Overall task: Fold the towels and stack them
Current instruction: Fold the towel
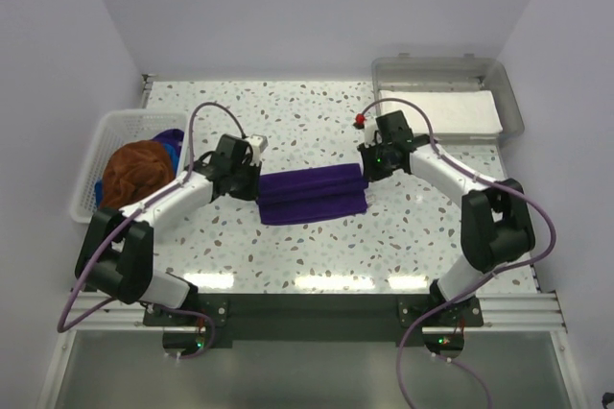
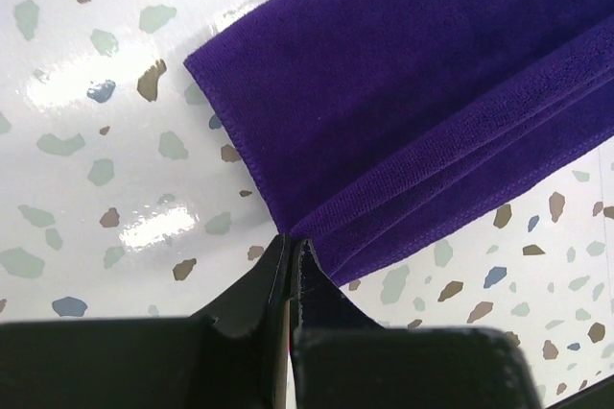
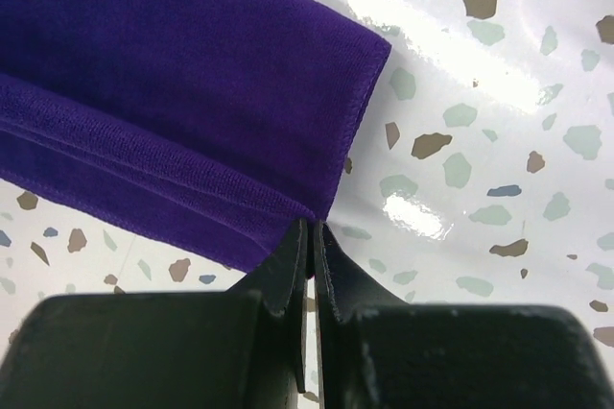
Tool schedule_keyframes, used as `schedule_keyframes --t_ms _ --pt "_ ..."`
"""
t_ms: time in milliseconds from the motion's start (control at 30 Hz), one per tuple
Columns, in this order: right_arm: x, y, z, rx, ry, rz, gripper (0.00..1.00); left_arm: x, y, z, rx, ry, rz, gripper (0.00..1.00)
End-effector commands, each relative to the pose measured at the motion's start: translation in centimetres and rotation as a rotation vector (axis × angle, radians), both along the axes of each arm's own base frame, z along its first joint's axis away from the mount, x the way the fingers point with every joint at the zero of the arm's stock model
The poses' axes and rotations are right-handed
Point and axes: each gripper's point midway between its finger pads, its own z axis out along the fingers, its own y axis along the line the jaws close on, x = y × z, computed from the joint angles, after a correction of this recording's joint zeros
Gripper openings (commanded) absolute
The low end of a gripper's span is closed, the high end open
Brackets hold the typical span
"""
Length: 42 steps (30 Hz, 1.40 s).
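A deep purple towel (image 1: 313, 194) lies folded in a long strip across the middle of the table. My left gripper (image 1: 255, 179) is shut on its left end, and the pinched edge of the purple towel (image 2: 403, 92) shows at the left gripper's tips (image 2: 291, 238). At the towel's right end my right gripper (image 1: 366, 174) is shut on the edge; the wrist view has the purple towel (image 3: 173, 92) folded in layers ahead of the right gripper's tips (image 3: 314, 223). A rust-brown towel (image 1: 134, 171) and a blue towel (image 1: 171, 143) sit bunched in the basket.
A white slatted basket (image 1: 101, 140) stands at the table's left edge. At the back right is a clear grey tray (image 1: 451, 78) lined with a flat white sheet (image 1: 443, 111). The table is speckled terrazzo white.
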Motion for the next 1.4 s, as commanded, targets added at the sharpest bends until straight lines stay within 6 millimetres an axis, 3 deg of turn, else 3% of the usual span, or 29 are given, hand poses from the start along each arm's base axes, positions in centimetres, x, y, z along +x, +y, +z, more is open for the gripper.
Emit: schedule_keyframes --t_ms 0,167,567,733,800,900,967,1133,1200,1267,1367 --pt "1.4 -0.6 3.4 0.009 -0.088 -0.045 0.0 1.0 1.2 1.9 0.043 -0.035 0.041 0.0" --pt "0.4 -0.7 2.8 0.014 -0.055 -0.051 0.0 0.1 1.0 1.3 0.027 -0.003 0.029 0.0" --pt "-1.7 -1.3 -2.0 -0.014 0.085 -0.114 0.0 -3.5 0.6 -3.1 -0.012 0.127 0.012 0.0" --pt "-1.9 -0.9 -2.5 0.003 0.108 -0.112 0.0 -4.1 -0.1 -3.7 -0.036 0.163 -0.012 0.04" --pt "-2.2 -0.6 -2.1 0.011 0.107 -0.107 0.05 -4.2 -0.5 -3.2 -0.056 0.157 -0.015 0.12" --pt "-2.6 -0.2 -0.9 0.03 0.1 -0.098 0.26 -4.2 -1.0 -1.6 -0.09 0.134 -0.018 0.27" --pt "-2.6 0.1 0.5 0.051 0.083 -0.091 0.34 -4.5 -1.2 -0.4 -0.111 0.126 -0.015 0.35" --pt "-2.8 1.8 4.1 0.114 0.014 -0.072 0.4 -4.2 -2.4 5.4 -0.207 0.003 -0.01 0.62" --pt "-2.2 2.8 5.3 0.149 -0.023 -0.072 0.4 -3.7 -2.8 7.4 -0.245 -0.042 0.003 0.67" --pt "-1.8 3.8 5.2 0.168 -0.019 -0.08 0.39 -3.0 -3.2 8.4 -0.265 -0.07 0.008 0.67" --pt "-1.5 4.8 3.9 0.162 -0.001 -0.089 0.38 -2.0 -3.7 7.7 -0.254 -0.062 0.02 0.66"
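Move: Between the two hands, the purple towel's raised edge is still pinched, on its way to the near edge. For the left hand, the towel's near-left corner is about 5 cm back, 1 cm to the right and 4 cm below; the far-left corner is some 8 cm ahead, level sideways. The right hand has the near-right corner roughly 6 cm back, straight behind and 4 cm below, and the grey tray about 22 cm ahead and 21 cm to the right. Laying the held edge down towards the towel's near edge, both hands lift slightly, then draw back and sink, the left about 4 cm back, the right only 2, fingertips tipping a little back towards the base. Both then open and let go, the left wider, and rise clear, the left by some 10 cm while drifting right, the right by about 6 cm while sliding left over the towel. ##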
